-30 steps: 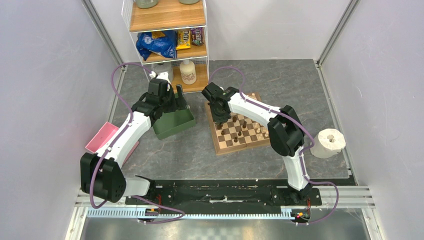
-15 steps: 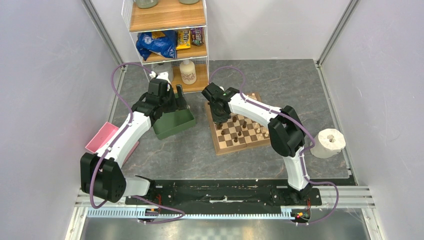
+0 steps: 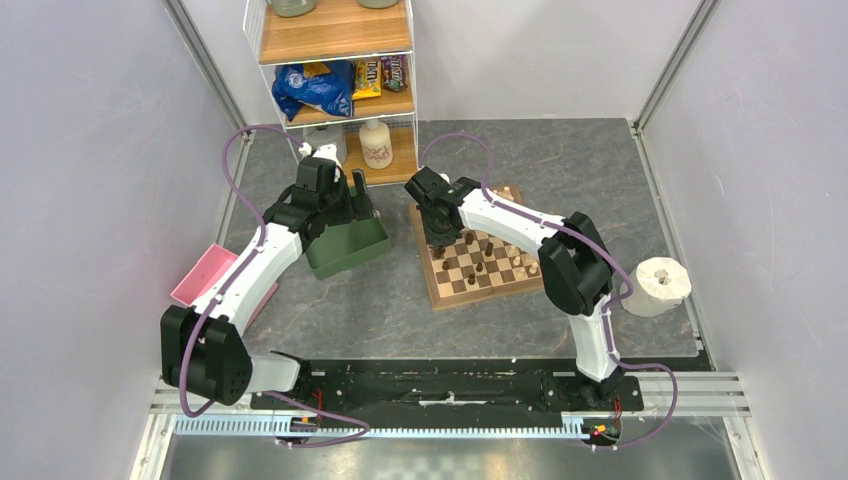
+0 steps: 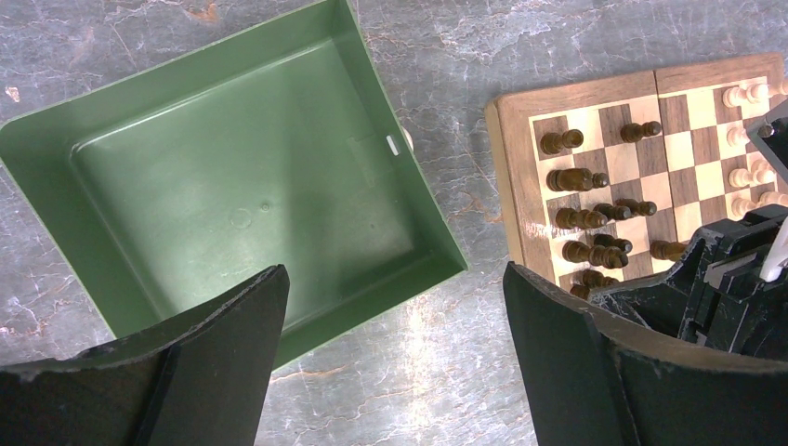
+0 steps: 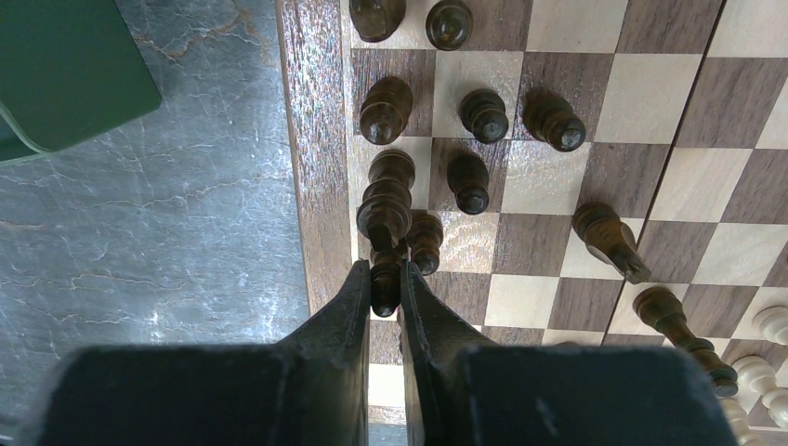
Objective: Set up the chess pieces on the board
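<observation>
The board (image 3: 470, 296) lies right of centre, with dark chess pieces (image 3: 478, 268) crowding its left half and cream ones (image 3: 520, 262) on its right. My right gripper (image 5: 384, 279) hangs over the board's left edge column, shut on a dark brown piece (image 5: 385, 290) next to another dark piece (image 5: 425, 240). Several dark pieces (image 5: 483, 113) stand nearby. My left gripper (image 4: 394, 274) is open and holds nothing, hovering above the green tray (image 4: 423, 200).
The green tray (image 3: 345, 245) holds nothing and sits just left of the board. A wire shelf (image 3: 335, 60) with snack bags and a bottle (image 3: 377, 145) stands at the back. A paper roll (image 3: 657, 285) is to the right and a pink item (image 3: 205, 275) to the far left.
The right arm's elbow has shifted slightly to the right while its gripper stays at the board's left edge. The left arm has not moved.
</observation>
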You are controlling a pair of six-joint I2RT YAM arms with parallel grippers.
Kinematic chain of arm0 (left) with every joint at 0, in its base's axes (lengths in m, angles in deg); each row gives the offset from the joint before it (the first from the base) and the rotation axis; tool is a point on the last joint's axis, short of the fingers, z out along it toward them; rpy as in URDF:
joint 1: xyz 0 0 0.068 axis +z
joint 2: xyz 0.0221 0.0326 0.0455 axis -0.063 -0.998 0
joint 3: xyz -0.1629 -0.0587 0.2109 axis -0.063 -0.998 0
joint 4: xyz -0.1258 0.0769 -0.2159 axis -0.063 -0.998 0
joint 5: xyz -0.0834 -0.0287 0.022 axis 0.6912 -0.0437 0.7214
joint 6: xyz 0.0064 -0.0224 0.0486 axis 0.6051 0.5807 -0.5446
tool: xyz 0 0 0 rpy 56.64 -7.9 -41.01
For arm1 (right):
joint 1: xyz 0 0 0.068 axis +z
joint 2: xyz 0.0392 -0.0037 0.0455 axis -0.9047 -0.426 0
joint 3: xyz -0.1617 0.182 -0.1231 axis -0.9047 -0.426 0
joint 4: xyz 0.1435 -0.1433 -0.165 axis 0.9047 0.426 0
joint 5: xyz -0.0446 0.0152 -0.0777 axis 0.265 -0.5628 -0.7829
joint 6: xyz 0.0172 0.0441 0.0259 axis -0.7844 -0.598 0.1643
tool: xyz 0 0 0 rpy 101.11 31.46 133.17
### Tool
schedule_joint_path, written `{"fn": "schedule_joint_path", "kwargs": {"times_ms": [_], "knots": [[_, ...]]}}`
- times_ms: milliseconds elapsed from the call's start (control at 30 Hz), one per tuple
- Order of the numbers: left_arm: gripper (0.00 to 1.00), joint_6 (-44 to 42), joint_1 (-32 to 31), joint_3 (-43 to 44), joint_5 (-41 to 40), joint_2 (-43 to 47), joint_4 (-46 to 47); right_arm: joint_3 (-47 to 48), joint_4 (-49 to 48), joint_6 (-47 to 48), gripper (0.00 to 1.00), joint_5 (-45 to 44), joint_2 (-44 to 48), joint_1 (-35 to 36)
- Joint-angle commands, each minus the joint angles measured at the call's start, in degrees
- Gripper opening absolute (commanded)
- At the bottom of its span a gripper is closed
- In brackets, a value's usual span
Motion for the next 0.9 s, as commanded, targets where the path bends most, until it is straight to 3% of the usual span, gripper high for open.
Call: {"fn": "schedule_joint_path", "kwargs": {"times_ms": [0,167,467,867], "knots": [[0.93,1.5,0.3,0.1,0.5,0.1,2.5,-1.9,-1.1,-1.0,0.14,-1.9,0.1,0.2],[0.92,1.5,0.3,0.1,0.4,0.1,2.5,-1.9,-1.2,-0.8,0.17,-1.8,-0.2,0.2],[0.92,1.6,0.3,0.1,0.7,-0.2,2.6,-1.5,-1.2,-0.1,0.34,-0.4,1.0,0.2],[0.92,1.7,0.3,0.1,1.0,-0.3,2.8,-0.3,-1.1,0.3,0.43,-0.1,2.6,0.2]]}}
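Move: My right fingers still hold a dark chess piece, already standing on its square near the board's left edge, its middle about 2 cm below my grip. The tall dark piece stands about 3 cm straight ahead. A dark pawn sits close by, about 2 cm right and 1 cm ahead; another pawn is 3 cm ahead and 3 cm right. From my left hand the held piece is some 19 cm right, 3 cm back and 12 cm down. I hold my right hand still over the square for a moment, the dark piece pinched, then open the fingers partway, by about a fifth of their range, to let go of it. As they part, the hand settles about half a centimetre down and barely back, without turning, and stays low around the piece, the right finger spreading against the neighbouring pawn. ##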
